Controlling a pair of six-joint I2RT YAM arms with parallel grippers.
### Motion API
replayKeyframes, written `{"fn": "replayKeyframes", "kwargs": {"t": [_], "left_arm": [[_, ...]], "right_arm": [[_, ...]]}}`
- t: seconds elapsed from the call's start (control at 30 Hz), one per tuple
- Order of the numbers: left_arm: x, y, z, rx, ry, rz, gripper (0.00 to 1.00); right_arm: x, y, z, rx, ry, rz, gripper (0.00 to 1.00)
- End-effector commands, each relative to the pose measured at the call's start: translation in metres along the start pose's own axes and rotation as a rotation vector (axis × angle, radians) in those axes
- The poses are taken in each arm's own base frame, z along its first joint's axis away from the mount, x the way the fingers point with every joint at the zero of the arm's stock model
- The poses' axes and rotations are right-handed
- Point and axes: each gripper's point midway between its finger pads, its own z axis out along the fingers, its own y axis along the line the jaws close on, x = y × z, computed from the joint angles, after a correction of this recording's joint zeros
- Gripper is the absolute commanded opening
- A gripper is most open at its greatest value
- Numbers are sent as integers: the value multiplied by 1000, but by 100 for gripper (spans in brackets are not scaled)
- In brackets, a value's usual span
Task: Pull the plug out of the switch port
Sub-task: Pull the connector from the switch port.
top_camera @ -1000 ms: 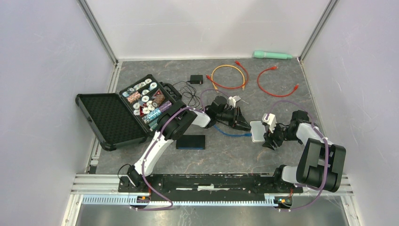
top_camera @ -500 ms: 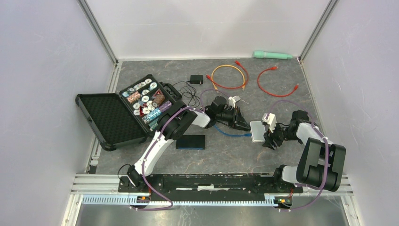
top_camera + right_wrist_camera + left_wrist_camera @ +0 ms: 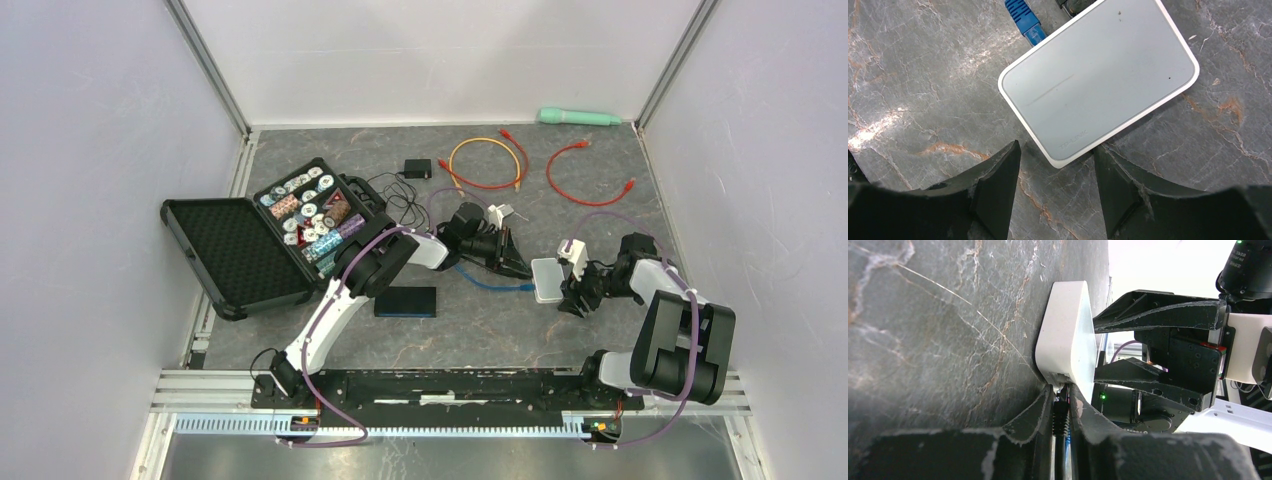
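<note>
The white switch [image 3: 546, 276] lies flat on the stone table, with a blue cable [image 3: 485, 282] running into its left end. In the left wrist view my left gripper [image 3: 1061, 395] is shut on the plug [image 3: 1061, 412], both fingers pressed against its black ribbed boot right at the switch [image 3: 1068, 335] port. In the top view, the left gripper [image 3: 526, 271] reaches in from the left. A blue plug [image 3: 1024, 17] shows at the switch [image 3: 1098, 75] edge. My right gripper [image 3: 1055, 155] is open and straddles the switch's near corner; its right finger [image 3: 1110, 175] rests against the edge.
An open black case [image 3: 235, 255] of poker chips sits at the left, with a flat black box [image 3: 406, 301] to the right of it. Behind lie a black adapter [image 3: 417, 168], an orange cable [image 3: 487, 160], a red cable [image 3: 585, 175] and a green tube [image 3: 578, 117]. Walls enclose three sides.
The left jaws have narrowed onto the plug. Both arms and the switch have hardly moved.
</note>
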Motion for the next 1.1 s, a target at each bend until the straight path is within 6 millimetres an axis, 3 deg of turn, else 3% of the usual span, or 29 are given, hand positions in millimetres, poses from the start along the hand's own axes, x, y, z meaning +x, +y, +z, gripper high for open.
{"fn": "replayKeyframes", "kwargs": {"t": [0.0,0.13,0.4,0.53,0.73,1.07], "left_arm": [[27,88,-7,-241,24,-59,14],[26,86,-7,-256,35,-69,3],[12,70,-7,-241,50,-57,2],[1,61,-7,-203,53,-55,2],[-8,50,-3,-151,67,-40,2],[-7,46,-3,-133,66,-31,2]], "right_arm": [[17,14,3,-47,66,56,62],[15,13,3,-42,62,57,62],[-6,10,-8,-50,13,-12,91],[-28,-12,-21,45,-23,-35,98],[-67,-49,-38,187,-108,34,98],[-105,-66,-3,263,-126,91,98]]}}
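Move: The black plug is already pinched in the left fingers and still sits in the switch port. From the left hand the switch's middle lies about 4 cm right and 1 cm back, with the blue plug some 2 cm back, level sideways. The right fingers flank the switch's near right corner. From the right hand the switch's middle is about 4 cm ahead and 4 cm left, the black plug 5 cm ahead and 8 cm left, and the blue plug 3 cm ahead and 8 cm left, all near fingertip height. The right hand opens its fingers from roughly half to wide, eases back slightly from the switch's near right corner, then rises about 6 cm and sweeps some 7 cm forward, curving left at the end to hang open above the switch's far right part. The left hand keeps its pinch on the black plug in the port and shifts forward about 1.5 cm, staying at the same height. ##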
